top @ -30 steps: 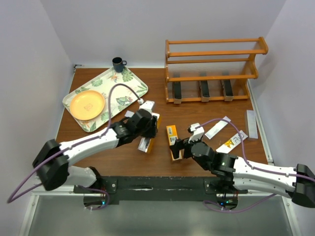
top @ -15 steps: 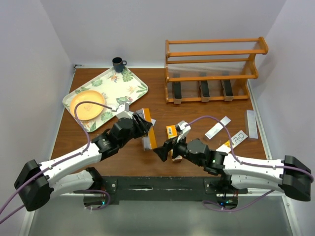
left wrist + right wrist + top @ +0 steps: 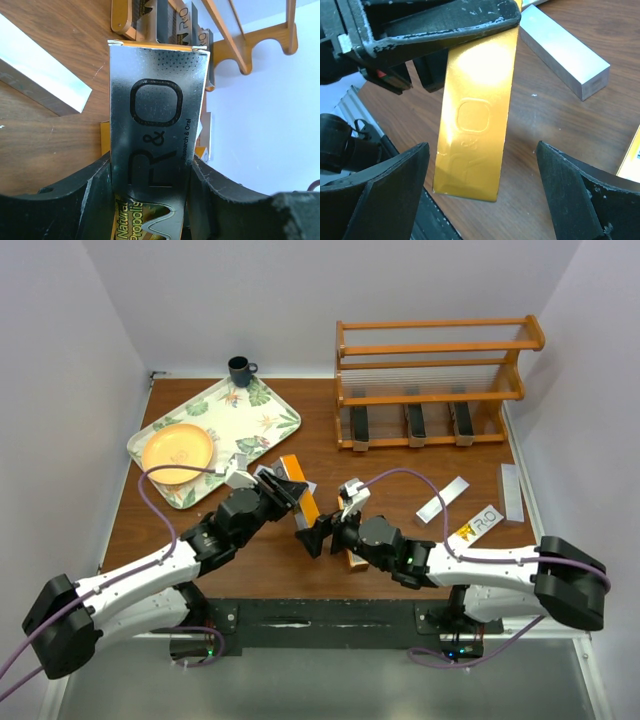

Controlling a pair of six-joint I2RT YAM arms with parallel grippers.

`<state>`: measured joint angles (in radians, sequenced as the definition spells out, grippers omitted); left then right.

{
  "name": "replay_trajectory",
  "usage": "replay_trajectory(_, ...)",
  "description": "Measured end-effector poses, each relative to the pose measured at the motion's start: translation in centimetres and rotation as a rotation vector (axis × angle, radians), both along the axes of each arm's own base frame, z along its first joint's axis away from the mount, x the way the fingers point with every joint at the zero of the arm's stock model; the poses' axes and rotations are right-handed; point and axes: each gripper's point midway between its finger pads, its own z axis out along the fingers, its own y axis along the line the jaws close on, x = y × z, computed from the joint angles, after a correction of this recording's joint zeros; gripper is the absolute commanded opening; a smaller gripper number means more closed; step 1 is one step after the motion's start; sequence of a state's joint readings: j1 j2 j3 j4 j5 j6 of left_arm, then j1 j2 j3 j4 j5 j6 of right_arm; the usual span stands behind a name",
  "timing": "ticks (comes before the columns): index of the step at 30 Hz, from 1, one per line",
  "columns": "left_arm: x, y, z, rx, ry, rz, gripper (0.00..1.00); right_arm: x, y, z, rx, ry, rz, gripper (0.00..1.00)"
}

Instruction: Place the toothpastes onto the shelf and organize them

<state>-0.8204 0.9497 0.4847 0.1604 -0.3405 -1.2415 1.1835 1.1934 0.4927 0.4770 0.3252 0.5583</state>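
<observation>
My left gripper (image 3: 290, 490) is shut on an orange-yellow toothpaste box (image 3: 300, 502) and holds it tilted above the table; the left wrist view shows its R&O face (image 3: 157, 115) clamped between both fingers. My right gripper (image 3: 312, 537) is open, and the box's free gold end (image 3: 475, 120) hangs between its spread fingers (image 3: 380, 200) without touching them. The orange-brown shelf (image 3: 440, 340) stands at the back right with three black boxes (image 3: 414, 423) on its bottom tier.
A silver box (image 3: 565, 50) lies just behind the held one. Two more silver boxes (image 3: 442, 500) (image 3: 511, 490) and a white-orange box (image 3: 478, 523) lie right of centre. A leaf-patterned tray (image 3: 260, 415) with an orange plate (image 3: 178, 452) and a dark cup (image 3: 240, 370) sit at the back left.
My left gripper has lifted the orange-yellow box off the table. My right gripper has moved left, off the box by it, to the held box's lower end.
</observation>
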Motion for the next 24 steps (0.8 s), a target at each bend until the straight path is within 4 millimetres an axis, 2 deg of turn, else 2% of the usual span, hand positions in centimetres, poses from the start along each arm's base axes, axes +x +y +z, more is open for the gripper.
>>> replay_trajectory(5,0.0,0.2,0.0,-0.044,-0.007,0.017,0.43,0.5,0.4,0.1,0.016,-0.013,-0.016,0.78)
replay_trajectory(8,0.0,0.2,0.0,-0.059,-0.007,0.02,0.43,0.7,0.6,0.3,0.028,-0.023,-0.023,0.66)
replay_trajectory(10,0.0,0.2,0.2,-0.073,-0.008,0.022,0.43,0.8,0.7,0.4,0.03,-0.031,-0.021,0.55)
replay_trajectory(11,0.0,0.1,0.2,-0.08,-0.009,0.023,0.43,0.8,0.8,0.4,0.027,-0.036,-0.019,0.46)
replay_trajectory(13,0.0,0.2,0.3,-0.091,-0.013,0.028,0.46,0.9,1.0,0.7,0.03,-0.042,-0.016,0.38)
replay_trajectory(14,0.1,0.2,0.2,-0.095,-0.014,0.033,0.49,1.0,1.0,0.7,0.025,-0.048,-0.02,0.3)
replay_trajectory(17,0.1,0.4,0.3,-0.103,-0.021,0.04,0.63,1.0,0.9,0.7,0.019,-0.056,-0.019,0.19)
replay_trajectory(18,0.1,0.4,0.4,-0.104,-0.023,0.04,0.71,1.1,0.9,0.7,0.017,-0.06,-0.019,0.18)
replay_trajectory(21,0.1,0.5,1.0,-0.114,-0.042,0.038,0.85,1.0,0.7,0.8,0.007,-0.067,-0.015,0.17)
replay_trajectory(24,0.0,0.7,2.0,-0.123,-0.072,0.039,0.94,0.8,0.0,1.0,-0.02,-0.078,-0.012,0.16)
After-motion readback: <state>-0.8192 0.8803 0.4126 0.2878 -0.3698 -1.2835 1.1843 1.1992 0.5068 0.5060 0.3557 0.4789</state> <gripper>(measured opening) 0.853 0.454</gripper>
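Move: The left hand holds the yellow-backed toothpaste box near its middle, and the right gripper waits some 8 cm back and 7 cm to the right. From the right hand the box's middle is about 8 cm ahead, 5 cm left and 2 cm up. On the table roughly 14 cm below the right hand, a yellow box lies 5 cm ahead and 5 cm right, and a silver box 17 cm ahead and 12 cm left. The right hand eases about 1 cm forward-left and pinches the box's near end; the left then opens, rising 2 cm. ##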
